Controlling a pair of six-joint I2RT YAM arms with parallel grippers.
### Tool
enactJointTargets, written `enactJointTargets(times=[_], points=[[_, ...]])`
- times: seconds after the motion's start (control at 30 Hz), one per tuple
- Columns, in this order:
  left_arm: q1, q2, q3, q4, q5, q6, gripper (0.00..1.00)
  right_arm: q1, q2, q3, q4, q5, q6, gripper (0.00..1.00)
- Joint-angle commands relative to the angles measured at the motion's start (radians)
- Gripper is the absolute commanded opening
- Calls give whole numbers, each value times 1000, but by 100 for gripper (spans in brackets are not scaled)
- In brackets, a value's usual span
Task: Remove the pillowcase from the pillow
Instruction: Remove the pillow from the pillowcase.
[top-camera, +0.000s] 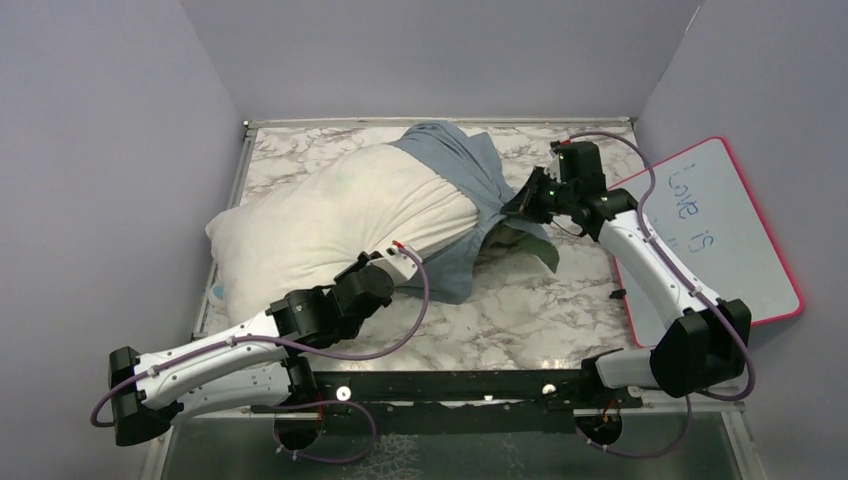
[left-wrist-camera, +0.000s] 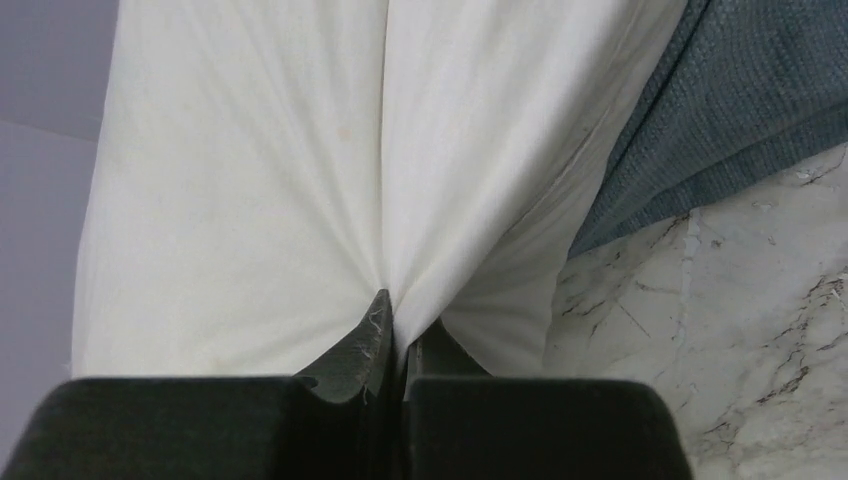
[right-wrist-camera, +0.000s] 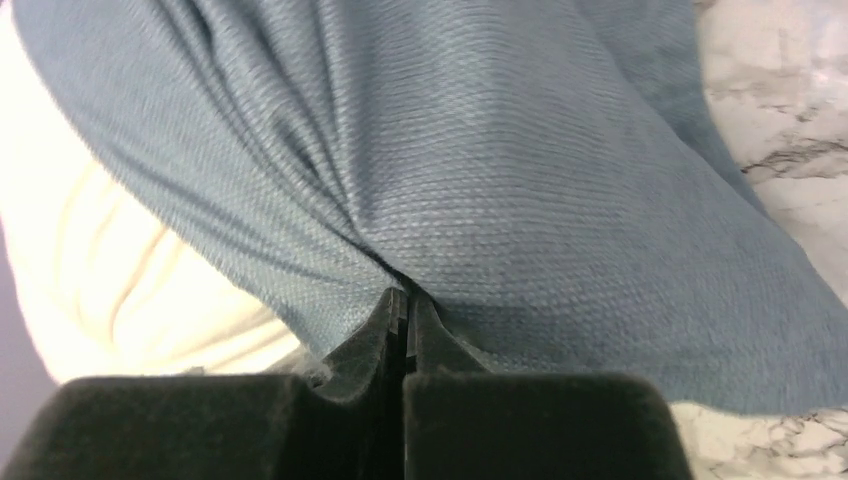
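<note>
The white pillow (top-camera: 330, 225) lies across the marble table, most of it bare. The grey-blue pillowcase (top-camera: 470, 175) still covers its right end, with an olive flap (top-camera: 535, 245) hanging off to the right. My left gripper (top-camera: 392, 262) is shut on a pinch of the pillow's white cloth (left-wrist-camera: 395, 290) at its near edge, beside the pillowcase (left-wrist-camera: 740, 110) hem. My right gripper (top-camera: 528, 200) is shut on a fold of the pillowcase (right-wrist-camera: 480, 180) at its bunched right end; the pillow (right-wrist-camera: 130, 280) shows to the left of it.
A pink-rimmed whiteboard (top-camera: 715, 235) with writing leans at the right, under the right arm. Grey walls close in the table on the left, back and right. Marble tabletop (top-camera: 520, 310) shows in front of the pillow.
</note>
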Motion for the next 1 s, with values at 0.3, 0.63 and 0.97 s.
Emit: enactJointTargets(times=[0.3, 0.63, 0.97], points=[[13, 67, 204, -106, -5, -104, 0, 37, -238, -127, 123, -455, -168, 78], [13, 80, 305, -92, 86, -167, 0, 381, -188, -331, 354, -171, 4, 90], [13, 33, 397, -105, 186, -191, 0, 385, 14, -232, 634, 67, -5, 74]])
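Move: Some 14 cm to the right of the left hand, 3 cm farther out and 4 cm lower is the near part of the blue pillowcase's rim; from the right hand, it lies about 14 cm left, 9 cm back and 5 cm below. The pillow's covered end starts some 10 cm left of the right hand, level with it and 4 cm lower; the far blue fold stands 12 cm ahead of it and 4 cm left. Opening wide to let go of the pillowcase, the right hand swings back and left in an arc, first rising about 5 cm, then dropping 10, turning counter-clockwise and finally partly turning back. It pushes forward 7 cm with spread fingers to the near rim, cloth close against the wrist. The left hand keeps its pinch on the white pillow, lifting it 5 cm and drawing it slightly right. ##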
